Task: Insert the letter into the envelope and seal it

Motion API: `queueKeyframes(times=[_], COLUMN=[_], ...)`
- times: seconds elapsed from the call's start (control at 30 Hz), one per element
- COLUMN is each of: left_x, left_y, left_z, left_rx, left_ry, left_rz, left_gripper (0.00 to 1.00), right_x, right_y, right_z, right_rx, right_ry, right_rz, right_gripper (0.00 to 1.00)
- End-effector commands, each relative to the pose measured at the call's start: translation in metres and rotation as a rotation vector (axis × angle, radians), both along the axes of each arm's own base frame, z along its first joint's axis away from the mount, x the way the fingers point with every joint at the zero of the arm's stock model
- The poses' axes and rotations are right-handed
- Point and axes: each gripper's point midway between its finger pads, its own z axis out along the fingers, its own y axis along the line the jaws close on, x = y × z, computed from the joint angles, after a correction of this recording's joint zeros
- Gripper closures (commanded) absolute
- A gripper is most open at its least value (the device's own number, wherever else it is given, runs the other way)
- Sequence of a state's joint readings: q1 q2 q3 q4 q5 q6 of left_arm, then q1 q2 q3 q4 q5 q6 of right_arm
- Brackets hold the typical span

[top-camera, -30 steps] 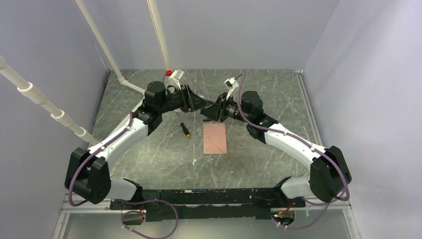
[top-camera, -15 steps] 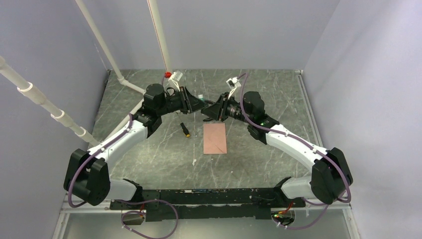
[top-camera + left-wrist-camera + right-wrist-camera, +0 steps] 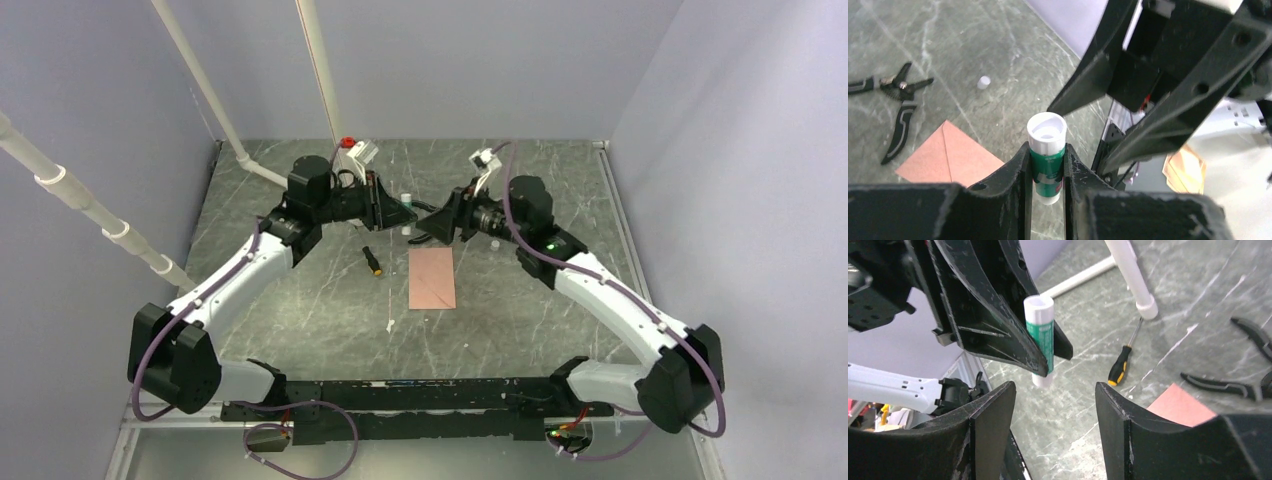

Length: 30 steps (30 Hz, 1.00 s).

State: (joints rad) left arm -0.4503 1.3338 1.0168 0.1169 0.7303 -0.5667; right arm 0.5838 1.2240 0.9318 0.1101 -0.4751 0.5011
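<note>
The pinkish envelope lies flat on the table's middle, flap side showing in the left wrist view; a corner shows in the right wrist view. The letter is out of view. My left gripper is shut on a green glue stick with white ends, held upright above the table behind the envelope. My right gripper faces it a short way off, open and holding nothing.
A black-and-yellow screwdriver lies left of the envelope. Black pliers and a small white cap lie behind it. White pipes stand at the back left, one foot on the table.
The left gripper has closed on the glue stick. The right gripper has opened, let go and drawn back to the right, leaving a gap between the two grippers.
</note>
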Motion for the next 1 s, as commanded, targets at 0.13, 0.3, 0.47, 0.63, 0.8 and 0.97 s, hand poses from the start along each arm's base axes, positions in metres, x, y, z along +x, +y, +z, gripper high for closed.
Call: queueKeyframes(times=[0.13, 0.3, 0.47, 0.63, 0.8, 0.97], left_x=[-0.058, -0.074, -0.082, -0.085, -0.082, -0.076], left_y=[-0.002, -0.001, 0.002, 0.003, 0.003, 0.002], left_z=[0.063, 0.083, 0.095, 0.097, 0.096, 0.095], left_rx=[-0.026, -0.054, -0.056, -0.053, -0.038, -0.018], left_ry=[-0.247, -0.318, -0.356, -0.37, -0.376, -0.386], left_rz=[-0.386, -0.48, -0.517, -0.529, -0.521, -0.499], left_gripper=[0.97, 0.98, 0.97, 0.98, 0.98, 0.97], right_x=[-0.033, -0.04, -0.046, -0.047, -0.044, -0.041], right_y=[-0.01, -0.003, 0.006, 0.015, 0.024, 0.026], right_z=[0.086, 0.12, 0.143, 0.15, 0.15, 0.14], right_rx=[0.009, 0.1, 0.172, 0.207, 0.217, 0.177], right_ry=[-0.195, -0.229, -0.232, -0.203, -0.162, -0.157], right_rz=[0.168, 0.211, 0.289, 0.351, 0.395, 0.384], right_gripper=[0.34, 0.4, 0.52, 0.53, 0.69, 0.71])
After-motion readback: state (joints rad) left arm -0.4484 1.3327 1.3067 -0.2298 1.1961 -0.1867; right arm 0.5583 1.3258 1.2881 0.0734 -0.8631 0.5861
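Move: The glue stick's middle is about 3 cm ahead and 4 cm left of the empty right hand, about level with it, still in the left hand's fingers. From the right hand, the envelope lies on the table some 4 cm back, 5 cm right and 27 below. At that depth too, the pruner lies 10 cm ahead and 6 right, the screwdriver 3 ahead and 10 left. Right rises about 12 cm, closing near the stick's open top; left, still gripping, lifts and draws back 7. ##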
